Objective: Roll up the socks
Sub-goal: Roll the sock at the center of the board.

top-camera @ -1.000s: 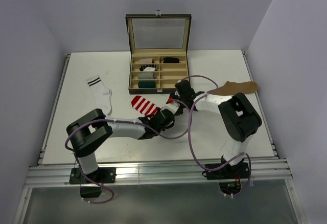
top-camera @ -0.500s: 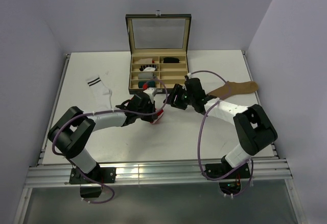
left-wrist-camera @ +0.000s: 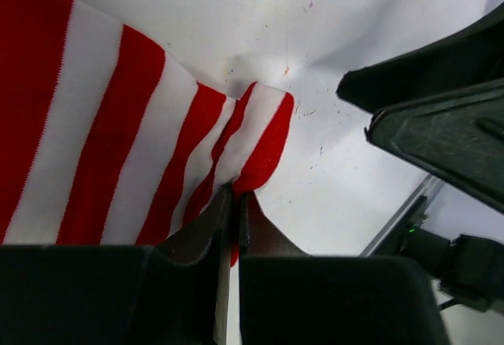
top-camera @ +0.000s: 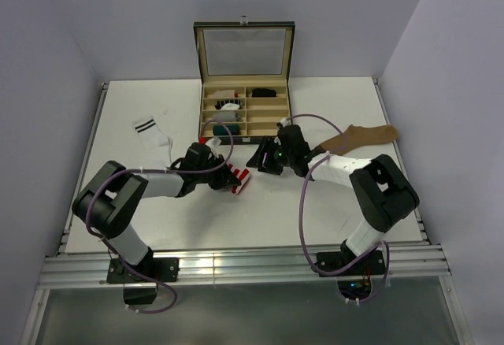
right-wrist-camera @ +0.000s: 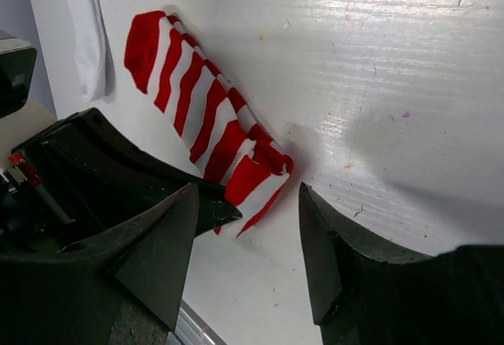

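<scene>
The red-and-white striped sock (top-camera: pixel 237 179) lies on the table left of centre, one end folded over. My left gripper (top-camera: pixel 229 174) is shut on that folded end; the left wrist view shows its fingertips (left-wrist-camera: pixel 231 201) pinching the striped fabric (left-wrist-camera: pixel 118 148). My right gripper (top-camera: pixel 264 160) stands open just to the right of it, and in the right wrist view (right-wrist-camera: pixel 250 195) the sock's folded end (right-wrist-camera: pixel 256 179) lies beyond its parted jaws, untouched. The white sock (top-camera: pixel 154 142) with dark cuff stripes lies flat at the left. The tan sock (top-camera: pixel 363 135) lies at the right.
An open display box (top-camera: pixel 243 113) with its lid up stands at the back centre, several small rolled bundles in its compartments. The two arms' cables loop over the table's middle. Walls close in both sides.
My right gripper has opened and let go of the striped sock. My left gripper has carried the sock's end leftward, and the two grippers have drawn apart.
</scene>
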Robot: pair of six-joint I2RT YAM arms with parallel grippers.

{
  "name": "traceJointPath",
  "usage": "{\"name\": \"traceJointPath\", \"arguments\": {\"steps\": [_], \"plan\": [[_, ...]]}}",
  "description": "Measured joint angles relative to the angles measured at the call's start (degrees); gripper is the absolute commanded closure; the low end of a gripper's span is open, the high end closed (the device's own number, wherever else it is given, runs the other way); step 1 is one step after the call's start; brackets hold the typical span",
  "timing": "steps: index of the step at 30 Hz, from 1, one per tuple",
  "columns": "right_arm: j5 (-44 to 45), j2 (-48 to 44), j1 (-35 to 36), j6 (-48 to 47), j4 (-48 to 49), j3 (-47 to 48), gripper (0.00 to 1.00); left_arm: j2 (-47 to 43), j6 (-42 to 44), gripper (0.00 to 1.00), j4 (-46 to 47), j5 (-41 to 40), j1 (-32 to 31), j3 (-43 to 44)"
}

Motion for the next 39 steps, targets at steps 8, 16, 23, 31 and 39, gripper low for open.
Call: {"name": "traceJointPath", "arguments": {"steps": [8, 16, 23, 31, 39], "plan": [[-2.6, 3.3, 0.8, 0.5, 1.3, 0.0, 0.4, -1.2, -11.0, 0.99, 9.6, 1.1, 2.4, -7.3], [-5.5, 8.0, 2.1, 0.8, 1.5, 0.7, 0.43, 0.1, -15.3, 0.99, 13.5, 3.3, 4.1, -9.1], [-7.1, 9.8, 2.5, 1.8, 3.7, 1.5, 0.44, 1.6, -16.2, 0.99, 15.0, 4.7, 4.4, -8.9], [-8.9, 12.4, 2.5, 4.1, 8.0, 1.9, 0.49, 2.2, -16.3, 0.99, 15.2, 5.2, 4.6, -8.6], [-10.4, 15.0, 2.5, 5.2, 10.2, 2.7, 0.86, 2.2, -16.5, 0.83, 15.8, 5.2, 4.7, -8.9]]}}
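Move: From the open right hand, the sock's folded end lies about 5 cm left, 2 cm back and 5 cm below. It is already pinched in the left fingers, so it sits right at the left hand point. Beyond it stands the sock box, its middle some 16 cm ahead of the right hand and 4 cm left; the green rolled sock inside is roughly 11 cm ahead and 10 cm left. Right hand sinks, then slides left, about 5 cm each, closing on the folded sock end the left still pinches. ##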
